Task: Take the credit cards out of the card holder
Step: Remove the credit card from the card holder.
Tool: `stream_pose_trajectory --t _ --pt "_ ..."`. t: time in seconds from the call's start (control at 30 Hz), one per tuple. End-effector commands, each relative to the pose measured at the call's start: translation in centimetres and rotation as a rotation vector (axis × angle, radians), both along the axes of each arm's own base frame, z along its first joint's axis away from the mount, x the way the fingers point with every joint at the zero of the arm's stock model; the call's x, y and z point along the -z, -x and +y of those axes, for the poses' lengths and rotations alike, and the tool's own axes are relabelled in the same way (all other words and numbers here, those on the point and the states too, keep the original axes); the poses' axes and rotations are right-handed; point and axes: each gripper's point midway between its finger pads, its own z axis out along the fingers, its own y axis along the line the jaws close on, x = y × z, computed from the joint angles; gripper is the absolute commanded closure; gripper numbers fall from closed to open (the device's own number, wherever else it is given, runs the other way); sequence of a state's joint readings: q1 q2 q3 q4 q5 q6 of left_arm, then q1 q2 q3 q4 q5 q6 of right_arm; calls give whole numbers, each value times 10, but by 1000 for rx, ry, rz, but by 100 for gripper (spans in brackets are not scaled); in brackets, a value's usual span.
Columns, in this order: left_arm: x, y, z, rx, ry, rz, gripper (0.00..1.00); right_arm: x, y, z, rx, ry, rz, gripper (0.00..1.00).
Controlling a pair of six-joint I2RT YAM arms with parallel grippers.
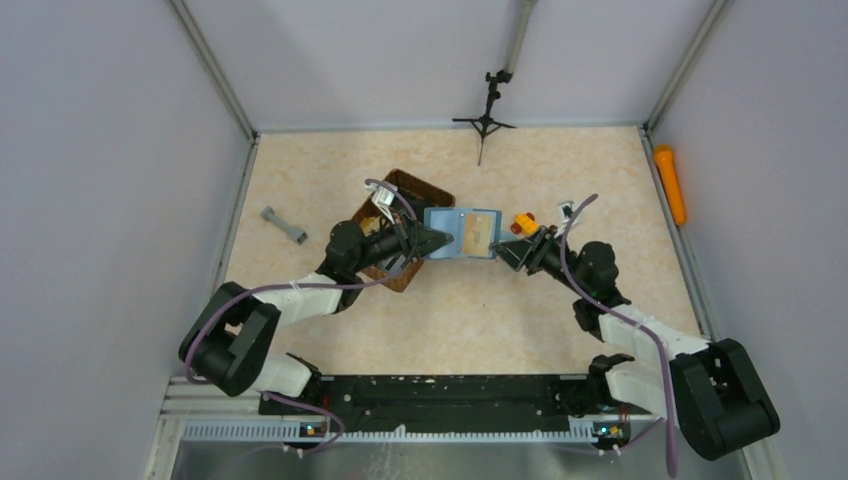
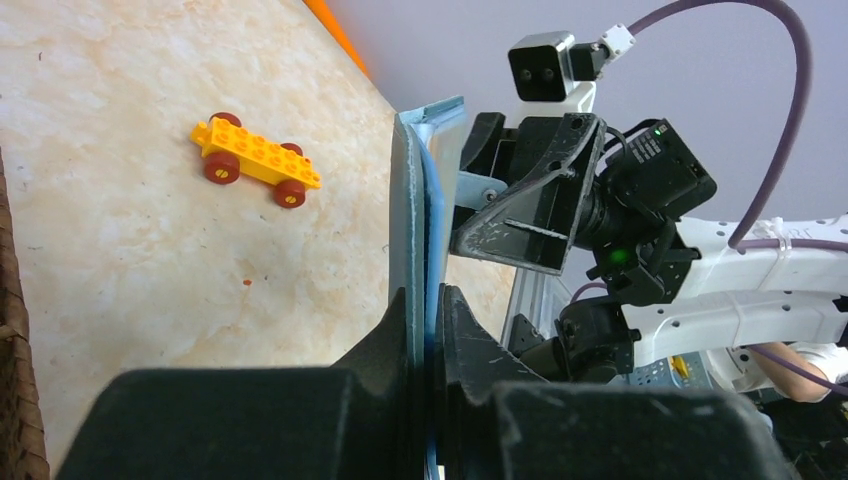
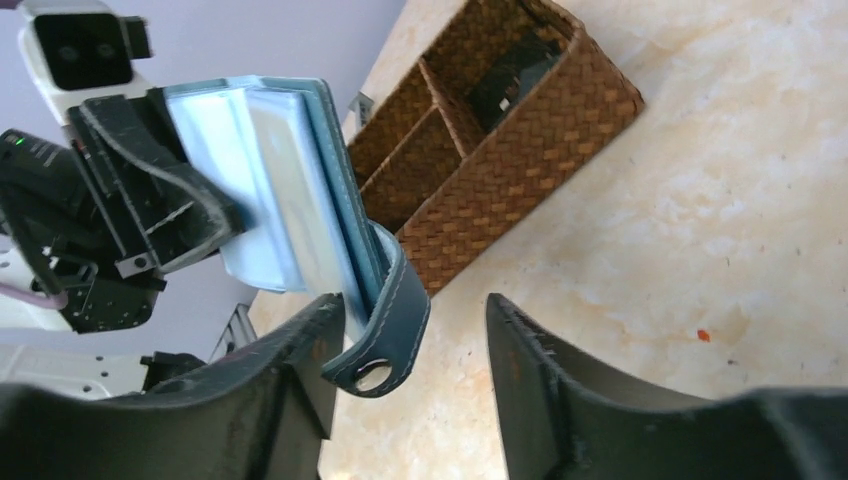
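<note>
The teal-blue card holder [image 1: 460,232] hangs open above the table between both arms, its lighter blue inside facing up. A tan card [image 1: 479,231] shows in its right half. My left gripper [image 1: 432,240] is shut on the holder's left edge; in the left wrist view [image 2: 428,295] the fingers pinch the holder [image 2: 412,200] edge-on. My right gripper [image 1: 503,250] is open at the holder's right edge. In the right wrist view the holder's [image 3: 285,180] dark strap with a snap [image 3: 385,335] hangs between the gripper's [image 3: 415,300] open fingers.
The brown woven divided basket [image 1: 432,188] sits under and behind my left gripper and shows in the right wrist view [image 3: 500,140]. A yellow toy car [image 1: 523,221] [image 2: 255,160] lies by my right gripper. A grey piece [image 1: 284,225], an orange cylinder [image 1: 670,183] and a tripod [image 1: 486,118] stand around.
</note>
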State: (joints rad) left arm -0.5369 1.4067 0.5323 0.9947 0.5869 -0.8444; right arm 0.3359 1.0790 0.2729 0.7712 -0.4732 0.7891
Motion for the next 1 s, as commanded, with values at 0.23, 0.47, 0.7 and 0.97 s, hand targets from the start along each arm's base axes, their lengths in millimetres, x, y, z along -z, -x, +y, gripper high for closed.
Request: stream_pose_trajectory --t 0.23,0.47,0.7,0.97 --pt "-25 9 -3 72 80 -72 100 -38 8 4 -60 -72 -152 68" --pt "-24 9 -6 90 85 -71 100 -42 10 2 -56 -72 -177 73" --pt "-20 8 -7 95 71 -61 100 -49 15 6 -92 -92 -198 97" --pt "-19 9 -10 118 79 -53 100 -54 23 13 -158 -132 -213 87"
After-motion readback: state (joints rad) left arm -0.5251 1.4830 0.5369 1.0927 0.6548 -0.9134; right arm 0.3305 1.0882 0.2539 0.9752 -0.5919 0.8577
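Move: The card holder's flap curls between my half-open right fingers, nearer the left one: from that hand about 2 cm left, 1 cm back and 1 cm up. The card in the holder's right half lies some 4 cm left and 2 cm ahead of it. Well below stand the yellow toy car, about 14 cm ahead and 11 cm right, and the basket, 14 cm ahead and 20 cm left. From my left hand the flap is some 10 cm right, level fore and aft, 3 cm lower. I lift my right hand about 3.5 cm, easing back and a little left onto the card holder's flap, and shut the half-open fingers until they pinch it between the tips; the hand tips up and turns counter-clockwise, each by some 5 to 10 degrees. My left hand keeps its grip on the holder's left side and hardly shifts. ##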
